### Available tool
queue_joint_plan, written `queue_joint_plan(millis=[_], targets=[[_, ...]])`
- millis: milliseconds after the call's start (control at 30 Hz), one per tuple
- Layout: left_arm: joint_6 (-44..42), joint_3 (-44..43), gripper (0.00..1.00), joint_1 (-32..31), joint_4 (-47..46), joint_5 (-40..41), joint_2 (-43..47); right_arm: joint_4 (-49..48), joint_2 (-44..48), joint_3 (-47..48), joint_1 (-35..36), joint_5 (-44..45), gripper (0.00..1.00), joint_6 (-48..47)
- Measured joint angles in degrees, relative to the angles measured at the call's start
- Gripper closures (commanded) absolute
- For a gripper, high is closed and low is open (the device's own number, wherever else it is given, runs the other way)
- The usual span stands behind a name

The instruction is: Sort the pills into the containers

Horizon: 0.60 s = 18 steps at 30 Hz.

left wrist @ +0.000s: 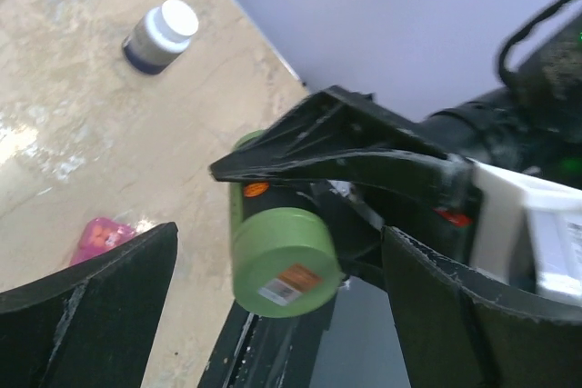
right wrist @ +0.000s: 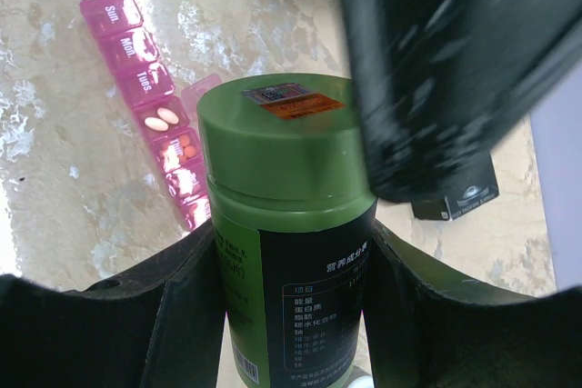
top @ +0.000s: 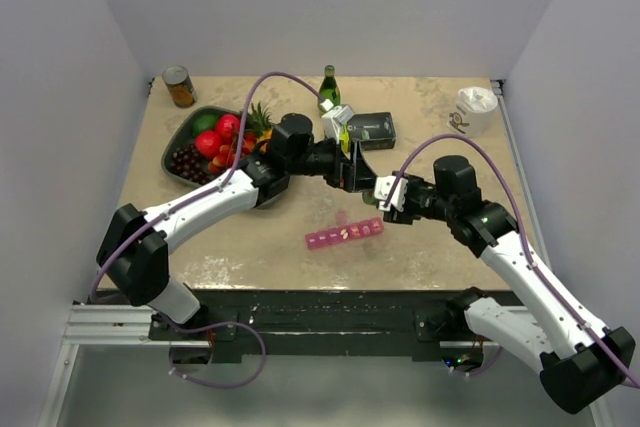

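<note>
My right gripper (right wrist: pixel 296 315) is shut on a green bottle (right wrist: pixel 291 224) with a green cap, held above the table. My left gripper (left wrist: pixel 277 315) stands open with its fingers on either side of that cap (left wrist: pixel 282 265), not touching it. In the top view the two grippers meet over the table's middle, left (top: pixel 352 167) and right (top: pixel 385 195). The containers, a pink pill organiser (top: pixel 345 234), lie flat near the front edge. Its strip (right wrist: pixel 155 106) has one lid open, with white pills (right wrist: pixel 162 118) in one compartment and orange pills (right wrist: pixel 185 145) in the one beside it.
A small dark bottle with a white cap (left wrist: pixel 162 34) stands on the table. A tray of fruit (top: pixel 205 147) and a can (top: pixel 179 86) are at the back left. A green glass bottle (top: pixel 329 87), a black box (top: pixel 370 128) and a white cup (top: pixel 476 109) line the back.
</note>
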<state>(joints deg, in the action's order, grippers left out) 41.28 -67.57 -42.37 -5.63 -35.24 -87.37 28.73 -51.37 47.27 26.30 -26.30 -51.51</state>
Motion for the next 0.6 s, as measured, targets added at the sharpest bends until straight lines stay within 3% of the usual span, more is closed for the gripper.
queue_joint_plan(millis=[167,400,533,567,600], targets=[[-3.2,-2.4,0.13,-1.4,6.4,3.0,-2.6,-0.7,0.0,0.1,0.0,0.4,1.0,0.9],[-5.4,-3.1,0.27,-2.0,8.4,3.2,-2.7,-1.4,-0.9,0.1,0.2,1.9,1.0,2.8],[-6.3,-3.2,0.45,-2.0,8.7,2.3,-2.8,-1.8,-1.3,0.1,0.3,3.0,1.0,4.2],[-6.6,-3.3,0.64,-2.0,8.7,2.0,-2.8,-1.9,-1.4,0.1,0.3,3.1,1.0,4.6],[-7.1,-3.4,0.69,-2.2,8.8,1.7,-2.8,-1.9,-1.5,0.1,0.3,3.1,1.0,4.9]])
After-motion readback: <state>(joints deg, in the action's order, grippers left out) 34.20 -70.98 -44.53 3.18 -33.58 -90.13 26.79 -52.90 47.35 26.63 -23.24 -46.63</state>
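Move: The green cap of the bottle held in the right hand lies about 3 cm below the left hand, some 2 cm to its right and 1 cm back. From the right hand that cap is roughly 3 cm left and 3 cm up. The pink pill organizer lies on the table some 17 cm below the left hand, 4 cm back and 2 cm left; the white bottle stands about 15 cm to that hand's right, 4 cm farther out and 13 cm lower. Downward by about 3 cm, quickly at first and then nearly still, the left hand brings its wide-open fingers around the green cap, the fingertips dipping some 5 to 10 degrees. The fingers then close by well over a third of their range, one on either side of the cap, and come up to its sides, while the right hand keeps its grip on the bottle. ##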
